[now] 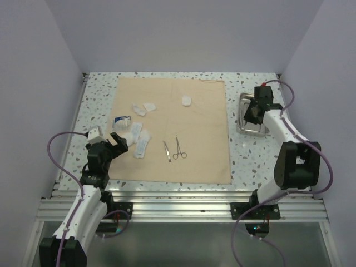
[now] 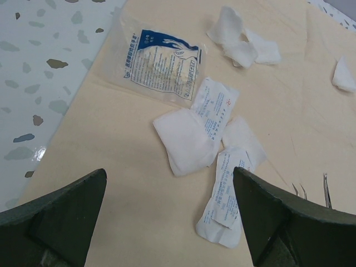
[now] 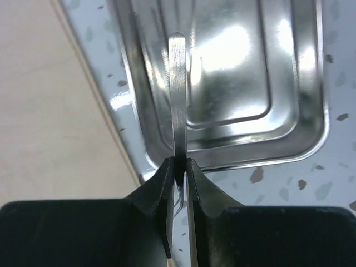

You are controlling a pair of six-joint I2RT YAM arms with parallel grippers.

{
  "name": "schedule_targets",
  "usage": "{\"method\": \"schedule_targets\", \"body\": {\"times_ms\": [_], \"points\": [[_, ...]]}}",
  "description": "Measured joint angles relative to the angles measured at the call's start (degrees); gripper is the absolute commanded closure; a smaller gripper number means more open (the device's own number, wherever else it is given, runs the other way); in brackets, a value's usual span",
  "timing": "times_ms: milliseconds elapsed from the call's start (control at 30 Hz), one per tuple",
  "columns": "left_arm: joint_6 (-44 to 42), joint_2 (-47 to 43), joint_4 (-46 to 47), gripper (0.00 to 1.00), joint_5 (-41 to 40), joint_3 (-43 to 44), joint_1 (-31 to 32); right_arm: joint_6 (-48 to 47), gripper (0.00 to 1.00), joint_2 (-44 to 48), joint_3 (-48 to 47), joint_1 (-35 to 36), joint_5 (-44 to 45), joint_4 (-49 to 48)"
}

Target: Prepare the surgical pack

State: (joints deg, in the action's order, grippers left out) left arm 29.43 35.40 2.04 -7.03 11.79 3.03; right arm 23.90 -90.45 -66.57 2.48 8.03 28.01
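The beige cloth (image 1: 194, 128) lies spread flat on the table. On it rest white gauze packets (image 1: 142, 142), a blue-printed pouch (image 1: 121, 120) and two slim metal instruments (image 1: 172, 150). My left gripper (image 1: 114, 144) hovers open over the cloth's left part, with the gauze packets (image 2: 225, 194) just ahead of its jaws (image 2: 169, 211). The steel tray (image 1: 245, 99) stands to the right of the cloth. My right gripper (image 3: 179, 167) is shut on a flat metal instrument (image 3: 178, 94), which points out over the tray (image 3: 289, 142).
More loose gauze pieces (image 1: 143, 107) and one single piece (image 1: 186, 100) lie toward the cloth's far side. The speckled tabletop (image 1: 97, 100) shows around the cloth. Grey walls enclose the table at left, right and back.
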Motion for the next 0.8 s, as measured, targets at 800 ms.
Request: {"method": "schedule_targets", "body": {"times_ms": [800], "points": [[0.00, 0.07, 0.00, 0.00, 0.04, 0.00, 0.00, -2.56, 0.56, -21.97, -15.52, -8.66, 4.55, 3.48]]}}
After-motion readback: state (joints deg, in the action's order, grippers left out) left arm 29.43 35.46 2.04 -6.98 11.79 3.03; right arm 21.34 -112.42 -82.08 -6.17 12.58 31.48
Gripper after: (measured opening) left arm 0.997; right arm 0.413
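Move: I hold the scalpel handle in my right hand above the tray's left rim. The middle of the tray lies about 4 cm ahead, 7 cm to the right and 9 cm down. The tweezers already in the tray lie some 4 cm ahead and 3 cm right of me; the cloth's edge runs about 5 cm to my left, level with me. From my left hand the tray is roughly 17 cm ahead, 62 cm right and 8 cm lower. I swing my right hand about 9 cm to the right, past the tweezers, then sink some 8 cm into the tray while reaching 5 cm farther out, the fingers tipping about 10 degrees steeper and turning slightly clockwise. Low in the tray I open partway, let go of the scalpel handle and start to rise, by a centimetre or so. ##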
